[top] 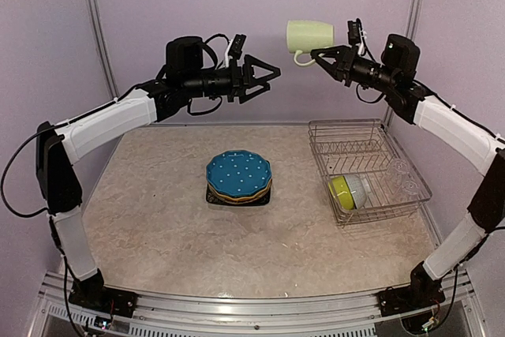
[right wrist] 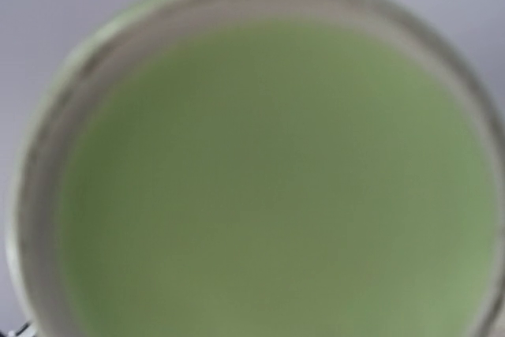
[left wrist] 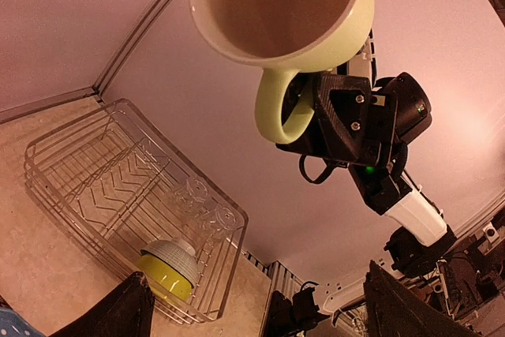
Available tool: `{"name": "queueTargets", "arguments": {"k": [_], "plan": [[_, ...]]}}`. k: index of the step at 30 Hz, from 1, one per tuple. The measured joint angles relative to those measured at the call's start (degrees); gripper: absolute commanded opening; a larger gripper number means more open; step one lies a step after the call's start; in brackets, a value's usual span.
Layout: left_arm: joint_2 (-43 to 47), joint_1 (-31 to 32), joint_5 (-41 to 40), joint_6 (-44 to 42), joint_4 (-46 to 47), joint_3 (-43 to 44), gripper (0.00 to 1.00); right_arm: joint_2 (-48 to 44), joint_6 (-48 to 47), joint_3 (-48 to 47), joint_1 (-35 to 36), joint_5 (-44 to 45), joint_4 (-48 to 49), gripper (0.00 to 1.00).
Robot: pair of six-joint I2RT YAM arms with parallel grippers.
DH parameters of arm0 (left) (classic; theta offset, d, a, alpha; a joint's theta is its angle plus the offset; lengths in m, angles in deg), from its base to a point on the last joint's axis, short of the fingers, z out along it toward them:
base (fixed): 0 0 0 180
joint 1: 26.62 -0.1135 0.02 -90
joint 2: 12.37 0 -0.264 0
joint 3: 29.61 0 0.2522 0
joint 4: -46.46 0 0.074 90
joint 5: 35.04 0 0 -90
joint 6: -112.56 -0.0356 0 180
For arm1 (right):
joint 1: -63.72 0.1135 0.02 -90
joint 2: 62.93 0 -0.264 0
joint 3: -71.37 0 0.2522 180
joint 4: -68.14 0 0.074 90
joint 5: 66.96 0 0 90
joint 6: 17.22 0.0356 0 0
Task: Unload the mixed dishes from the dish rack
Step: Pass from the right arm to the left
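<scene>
High above the table hangs the pale green mug (top: 309,35), lying on its side, with my right gripper (top: 317,54) shut on its handle. In the left wrist view the mug (left wrist: 284,5) shows its open mouth and the right gripper (left wrist: 316,116) clamps the handle loop. The mug's base (right wrist: 268,179) fills the right wrist view and hides the fingers. My left gripper (top: 272,79) is open and empty, a little lower than the mug and a little to its left, pointing at it. The dish rack (top: 367,128) holds a lime bowl (top: 342,189), a white bowl (top: 359,189) and two clear glasses (top: 398,167).
A stack of plates sits mid-table: a blue white-dotted plate (top: 238,174) on top, an orange rim (top: 237,195) below it, and a black square plate (top: 215,197) underneath. The rack (left wrist: 47,147) stands at the table's right side, near the wall.
</scene>
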Motion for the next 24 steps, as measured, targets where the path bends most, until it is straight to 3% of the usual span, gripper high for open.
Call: {"name": "queueTargets", "arguments": {"k": [12,24], "plan": [[-1.5,0.3,0.6,3.2,6.3,1.3,0.63,5.2,7.0,1.7,5.0,-2.3,10.8,0.00],[-4.6,-0.2,1.5,5.1,8.6,3.1,0.47,6.4,11.2,3.8,6.5,-2.5,16.4,0.00]]}}
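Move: The mug's handle, pinched in the right gripper, is roughly 9 cm to the right of the left fingers, some 2 cm ahead and 3 cm above them; the mug's body sits about 5 cm higher than the handle. From the right hand, the left gripper is about 11 cm left, 2 cm back and 3 cm below. The plate stack lies about 9 cm left and 5 cm ahead of the left hand, nearly 37 cm below. Carry the mug left with the right gripper by about 6 cm, easing to a stop and sinking some 2 cm, while turning it about 10 degrees counter-clockwise so the handle slots between the left fingers. Keep the right grip shut. Let the left gripper rise about 2 cm and then dip slightly, edging right and forward by a centimetre or so, while its fingers narrow from nearly wide to half open around the handle. ##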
